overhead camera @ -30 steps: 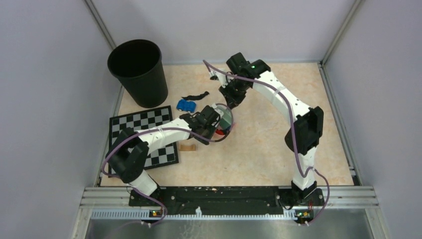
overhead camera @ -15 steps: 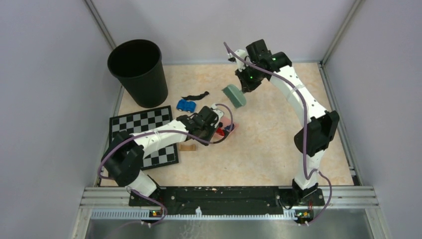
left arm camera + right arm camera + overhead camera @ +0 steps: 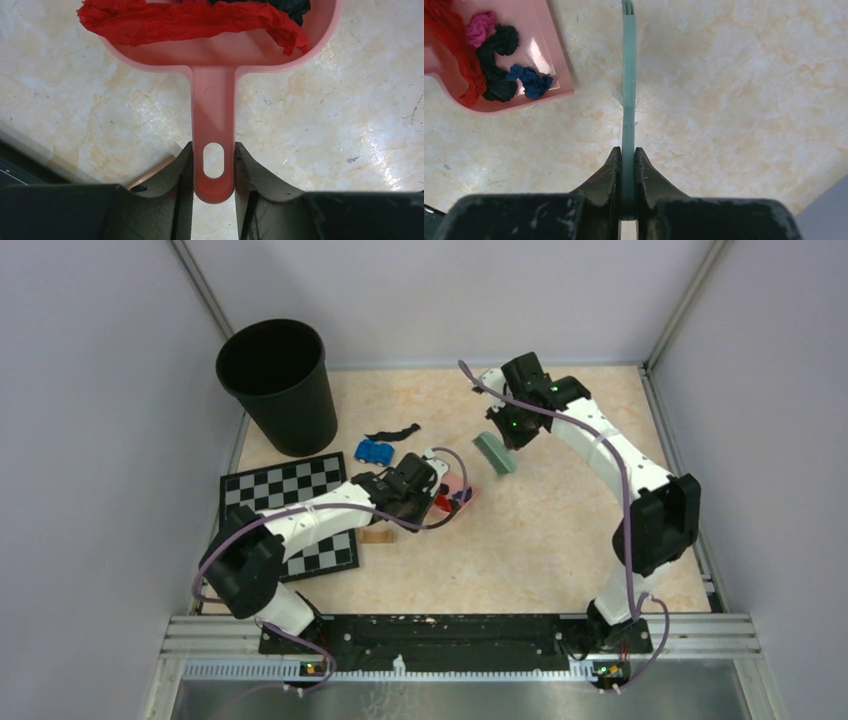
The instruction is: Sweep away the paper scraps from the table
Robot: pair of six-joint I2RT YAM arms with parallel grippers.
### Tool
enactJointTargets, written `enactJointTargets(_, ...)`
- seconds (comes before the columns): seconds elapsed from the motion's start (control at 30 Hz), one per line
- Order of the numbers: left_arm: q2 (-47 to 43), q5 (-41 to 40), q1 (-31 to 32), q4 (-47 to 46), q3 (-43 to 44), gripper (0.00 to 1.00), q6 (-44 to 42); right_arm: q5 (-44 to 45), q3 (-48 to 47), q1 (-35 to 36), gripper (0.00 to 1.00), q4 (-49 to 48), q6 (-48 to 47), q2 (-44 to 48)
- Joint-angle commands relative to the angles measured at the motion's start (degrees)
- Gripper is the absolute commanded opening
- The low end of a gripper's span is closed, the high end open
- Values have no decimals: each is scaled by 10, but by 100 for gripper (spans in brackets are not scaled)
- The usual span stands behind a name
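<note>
My left gripper [image 3: 425, 480] [image 3: 213, 150] is shut on the handle of the pink dustpan [image 3: 457, 496] [image 3: 215, 55], which rests on the table [image 3: 540, 530]. Paper scraps lie in the pan: red [image 3: 175, 22] [image 3: 454, 45], magenta [image 3: 480, 22], black [image 3: 499, 60] and dark blue [image 3: 530, 81]. My right gripper [image 3: 515, 425] [image 3: 628, 152] is shut on a green brush [image 3: 495, 453] [image 3: 628, 75], held to the right of the pan and apart from it. A black paper strip [image 3: 392, 431] lies on the table behind the pan.
A black bin [image 3: 278, 385] stands at the back left. A chequered board [image 3: 290, 510] lies under my left arm. A blue toy car [image 3: 375, 451] sits beside the black strip. A small wooden block [image 3: 378, 536] lies near the board.
My right arm has swung the brush from over the dustpan towards the right. My left gripper and the dustpan have stayed in place.
</note>
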State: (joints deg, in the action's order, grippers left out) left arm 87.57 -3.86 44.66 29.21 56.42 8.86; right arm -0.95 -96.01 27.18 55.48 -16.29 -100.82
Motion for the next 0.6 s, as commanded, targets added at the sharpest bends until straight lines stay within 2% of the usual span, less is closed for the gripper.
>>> enactJointTargets(0.0,-32,-6,-3,-19,6,0,-3,18,19,-11,0,-42,18,71)
enactJointTargets(0.1,-44,-17,-3,-17,11,0,-2,-14,31,-40,0,-45,35,94)
enactJointTargets(0.27,-65,-33,-4,-5,21,0,-3,-128,62,-121,0,-58,77,131)
enactJointTargets(0.43,-84,-52,-9,9,31,0,-5,-278,185,-211,0,-181,126,203)
enactJointTargets(0.57,-93,-70,-21,26,50,0,2,-401,272,-277,0,-271,184,226)
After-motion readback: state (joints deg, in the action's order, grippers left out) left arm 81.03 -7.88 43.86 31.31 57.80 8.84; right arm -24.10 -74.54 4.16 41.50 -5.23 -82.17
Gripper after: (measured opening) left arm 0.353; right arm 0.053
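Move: The dustpan of swept scraps is already gripped in the left hand, its tray about 4 cm ahead and 8 cm right of that hand; the trash bin waits some 18 cm ahead and 25 cm left. The blue toy car sits 13 cm ahead, 10 cm left, the leftover black scrap 17 cm ahead, 6 cm left. From the right hand, holding the brush, the tray is about 11 cm back, 10 cm left and 13 cm lower. The loaded dustpan is raised about 4 cm by the left hand, with its front tipping up slightly and a small forward-left drift towards the bin, its grip kept. Meanwhile the brush, still pinched in the right hand, rises a little, then swings some 8 cm right, away from the pan, sinking slightly as the wrist rolls left side up and turns clockwise. ##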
